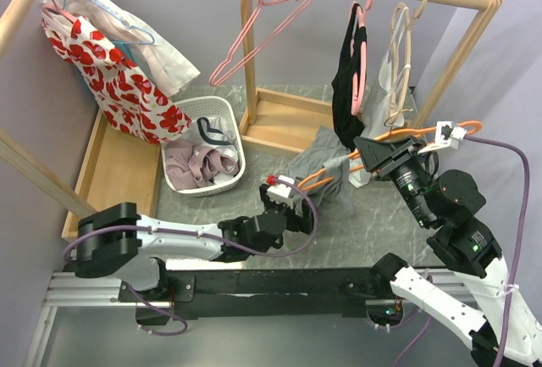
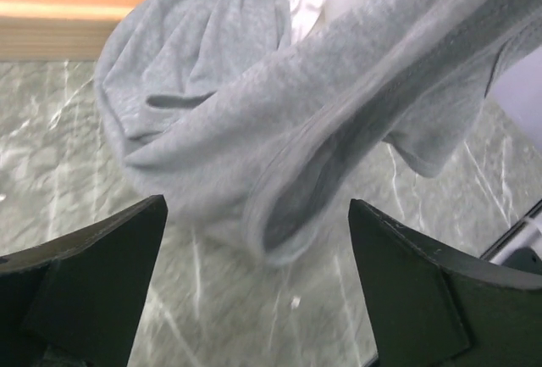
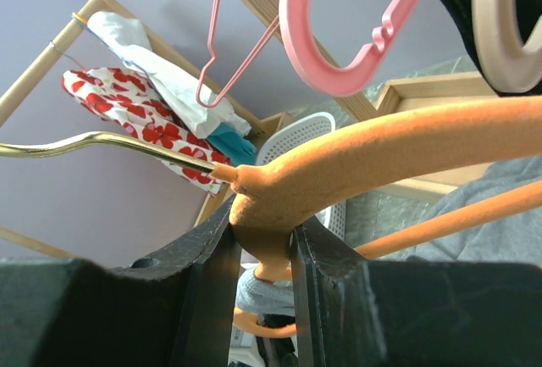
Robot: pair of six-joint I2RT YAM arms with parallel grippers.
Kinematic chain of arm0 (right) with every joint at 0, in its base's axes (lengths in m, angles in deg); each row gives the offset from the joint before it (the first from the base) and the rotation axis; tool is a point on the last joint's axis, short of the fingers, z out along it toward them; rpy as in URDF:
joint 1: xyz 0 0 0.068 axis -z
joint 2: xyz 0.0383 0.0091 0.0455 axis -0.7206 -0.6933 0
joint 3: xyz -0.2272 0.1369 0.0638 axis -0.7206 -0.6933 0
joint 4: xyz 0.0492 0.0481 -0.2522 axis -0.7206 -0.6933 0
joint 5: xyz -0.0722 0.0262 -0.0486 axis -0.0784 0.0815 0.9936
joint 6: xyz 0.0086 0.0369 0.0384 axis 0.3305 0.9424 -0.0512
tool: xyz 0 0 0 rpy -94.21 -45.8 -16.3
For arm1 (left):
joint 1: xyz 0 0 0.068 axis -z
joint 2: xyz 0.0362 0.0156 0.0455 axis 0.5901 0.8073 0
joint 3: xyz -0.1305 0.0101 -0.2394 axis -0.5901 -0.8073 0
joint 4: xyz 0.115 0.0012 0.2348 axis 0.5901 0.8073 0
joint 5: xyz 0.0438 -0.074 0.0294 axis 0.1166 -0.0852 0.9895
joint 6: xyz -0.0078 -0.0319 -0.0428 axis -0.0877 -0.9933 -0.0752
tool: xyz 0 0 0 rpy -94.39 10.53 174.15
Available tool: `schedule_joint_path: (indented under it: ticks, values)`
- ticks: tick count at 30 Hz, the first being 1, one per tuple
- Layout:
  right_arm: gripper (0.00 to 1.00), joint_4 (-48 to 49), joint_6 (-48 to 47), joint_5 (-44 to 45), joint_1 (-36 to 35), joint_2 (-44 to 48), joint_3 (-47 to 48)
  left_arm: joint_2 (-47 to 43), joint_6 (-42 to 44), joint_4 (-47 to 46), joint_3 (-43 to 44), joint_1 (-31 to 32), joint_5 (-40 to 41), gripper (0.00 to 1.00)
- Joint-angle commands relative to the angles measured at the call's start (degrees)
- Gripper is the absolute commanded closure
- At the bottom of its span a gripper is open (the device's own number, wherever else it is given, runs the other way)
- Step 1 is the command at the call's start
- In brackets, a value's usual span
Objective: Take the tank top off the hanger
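A grey tank top hangs from an orange hanger and sags down to the marble table. My right gripper is shut on the hanger's neck, just under its metal hook. In the right wrist view, grey cloth lies behind the orange arms. My left gripper sits low at the top's near edge. In its own view the jaws stand wide open, and a folded hem of the tank top droops between the fingers without touching them.
A white basket with clothes stands left of the wooden rack base. An empty pink hanger, a black garment and a beige hanger hang on the rail. A floral garment hangs at far left.
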State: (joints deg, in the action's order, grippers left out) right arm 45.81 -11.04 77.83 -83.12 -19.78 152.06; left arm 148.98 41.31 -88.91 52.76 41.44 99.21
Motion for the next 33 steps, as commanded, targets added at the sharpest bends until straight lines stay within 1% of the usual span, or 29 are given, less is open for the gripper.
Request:
schedule_joint_path:
  ticks: [1,2,4,5,6,11,16,21,23,24,26,27,28,29,30,33]
  values:
    - [0.96,2.7,0.0,-0.3,0.0,0.7,2.5,3.3,3.3,-6.6,3.9,0.0,0.7,0.12]
    - [0.96,2.8,0.1,-0.4,0.1,0.8,2.5,3.6,3.5,-6.7,4.4,-0.1,-0.2,0.38]
    - [0.96,3.0,0.2,-0.2,0.1,0.9,2.0,4.0,3.1,-5.3,4.8,-0.2,-0.5,0.62]
    - [0.96,2.8,0.1,0.3,0.0,0.8,2.0,3.6,2.6,-4.8,5.0,-0.1,-0.3,0.94]
    - [0.96,2.7,0.1,0.6,0.1,0.7,2.0,2.7,2.0,-4.1,4.9,-0.2,-0.2,0.99]
    - [0.96,1.5,-0.9,2.9,0.1,0.3,2.0,-2.7,-0.6,0.7,1.6,-0.2,0.4,0.99]
    - [0.96,0.7,-1.4,5.4,0.1,0.5,1.8,-11.9,-4.7,5.5,-3.8,-0.2,3.4,0.99]
    - [0.96,-0.8,-1.9,7.7,0.1,0.6,2.0,-22.5,-7.7,15.5,-6.7,-0.1,8.2,0.99]
    - [0.96,-1.3,-2.0,8.3,0.1,0.4,2.1,-25.3,-10.6,20.8,-6.2,0.0,12.1,0.99]
    - [0.96,-1.5,-2.0,8.4,0.0,0.3,2.3,-28.3,-11.2,25.6,-6.0,-0.1,13.4,0.99]
    - [0.96,-2.3,-2.0,8.8,0.0,0.0,2.4,-31.4,-12.7,30.3,-4.7,-0.1,17.6,0.99]
    - [0.97,-2.5,-2.0,9.0,0.0,-0.1,2.3,-34.7,-13.1,35.9,-4.0,-0.1,19.3,0.99]
    - [0.97,-3.0,-2.0,9.7,0.0,-0.3,2.3,-36.3,-15.4,39.0,-2.1,-0.1,21.3,0.99]
    - [0.98,-3.9,-1.9,10.0,0.1,-0.4,2.3,-37.9,-15.9,42.0,-1.2,-0.1,24.9,0.99]
    - [0.98,-4.4,-1.9,10.2,0.1,-0.6,2.2,-41.3,-15.8,45.3,-0.3,-0.1,26.1,0.99]
    - [0.99,-5.0,-1.8,10.2,0.0,-0.8,1.5,-47.4,-10.6,45.0,1.7,-0.1,26.4,0.99]
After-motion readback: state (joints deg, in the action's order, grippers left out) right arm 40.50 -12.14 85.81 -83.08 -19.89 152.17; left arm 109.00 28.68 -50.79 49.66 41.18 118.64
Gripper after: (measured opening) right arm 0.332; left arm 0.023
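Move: The grey tank top's near fold hangs almost between the left hand's open fingers, about 2 cm ahead, 1 cm to the right and at hand height. The end of the orange hanger is some 4 cm ahead, level sideways and 10 cm above that hand; the white basket sits roughly 14 cm ahead, 27 cm left and 10 cm lower. From the right hand, which holds the hanger's neck, the fold lies level fore and aft, 6 cm left and about 25 cm below. The tank top's near fold is pinched as the left fingers close from wide open after easing barely 1.5 cm to the right; the left hand then pulls the fold about 18 cm left towards the basket side and some 9 cm up, away from the hanger, gaining speed and turning about 20 degrees counter-clockwise. The right hand keeps its grip on the hanger neck, giving 2–3 cm to the right and down. ##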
